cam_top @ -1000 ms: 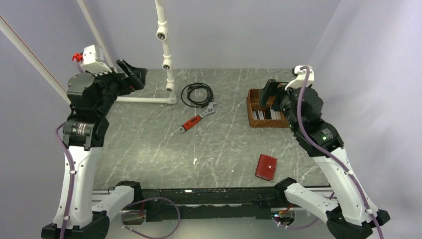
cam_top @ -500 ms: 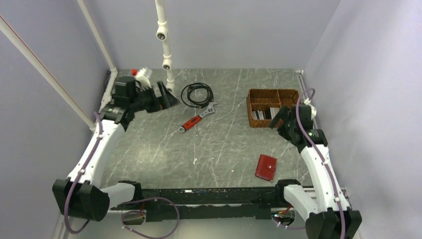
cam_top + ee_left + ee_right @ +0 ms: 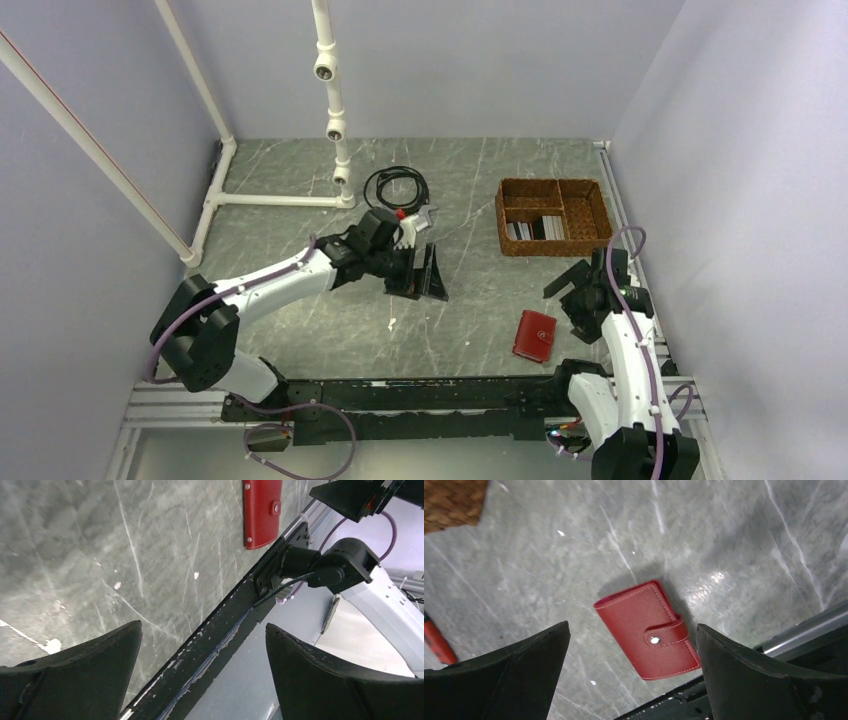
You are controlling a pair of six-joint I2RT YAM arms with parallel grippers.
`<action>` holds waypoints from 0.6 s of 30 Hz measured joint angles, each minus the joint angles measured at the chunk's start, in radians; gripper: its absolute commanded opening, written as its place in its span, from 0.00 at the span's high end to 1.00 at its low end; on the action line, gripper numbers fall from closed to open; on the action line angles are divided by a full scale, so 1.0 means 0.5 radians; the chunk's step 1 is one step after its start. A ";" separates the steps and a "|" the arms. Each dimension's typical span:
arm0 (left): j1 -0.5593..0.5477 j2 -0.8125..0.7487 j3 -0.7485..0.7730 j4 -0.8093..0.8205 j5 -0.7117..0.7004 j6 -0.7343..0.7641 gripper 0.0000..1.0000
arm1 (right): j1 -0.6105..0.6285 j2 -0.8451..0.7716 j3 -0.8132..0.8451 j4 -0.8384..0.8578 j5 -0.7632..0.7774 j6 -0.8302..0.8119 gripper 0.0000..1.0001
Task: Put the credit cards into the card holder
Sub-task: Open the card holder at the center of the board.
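Note:
The card holder (image 3: 535, 335), a dark-red wallet snapped shut, lies flat near the table's front right edge. It also shows in the left wrist view, card holder (image 3: 261, 512), and in the right wrist view, card holder (image 3: 649, 630). The credit cards (image 3: 538, 230) stand on edge in the front compartment of the wicker basket (image 3: 590, 212). My left gripper (image 3: 422, 285) hangs open over the table's middle, left gripper (image 3: 203, 625) pointing toward the front rail. My right gripper (image 3: 568, 295) is open and empty just right of and above the card holder, right gripper (image 3: 633, 626).
A black cable coil (image 3: 397, 187) lies at the back centre. A red-handled wrench (image 3: 425, 215) is mostly hidden behind my left arm; its handle end (image 3: 436, 640) shows in the right wrist view. White pipe framing (image 3: 335, 130) stands at the back left. The black front rail (image 3: 220, 630) borders the table.
My left arm has swung from the back left corner to the table's middle. My right arm has drawn back from the basket to the front right beside the card holder. Both grippers stayed open.

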 measured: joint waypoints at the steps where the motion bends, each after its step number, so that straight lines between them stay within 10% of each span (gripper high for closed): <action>1: -0.039 0.019 -0.019 0.022 -0.006 -0.022 0.01 | 0.000 0.018 -0.014 -0.026 -0.001 0.000 0.00; 14: -0.116 -0.051 -0.229 0.301 -0.146 -0.269 0.01 | 0.083 0.254 -0.250 0.049 -0.183 -0.097 0.11; 18: -0.116 -0.146 -0.229 0.266 -0.234 -0.262 0.01 | 0.555 0.355 -0.294 0.227 -0.279 -0.050 0.43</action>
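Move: The closed red card holder lies just under my right hand, about 4 cm back towards the base, 3 cm to the left and 7 cm below. From that same hand, the wicker basket is centred some 25 cm ahead, 4 cm right and 6 cm down, with the credit cards in it roughly 22 cm straight ahead. For my left hand the holder is about 24 cm to the right, 6 cm back and 13 cm lower. I sink my right hand about 6 cm to the card holder, easing back some 3 cm, then sweep it left about 7 cm, mostly at the end. Meanwhile I turn the wrist about 20 degrees counter-clockwise, tip the fingers nearer to vertical and begin to close them across the strap end, my right finger coming against the strap-side edge and pushing the holder left. ##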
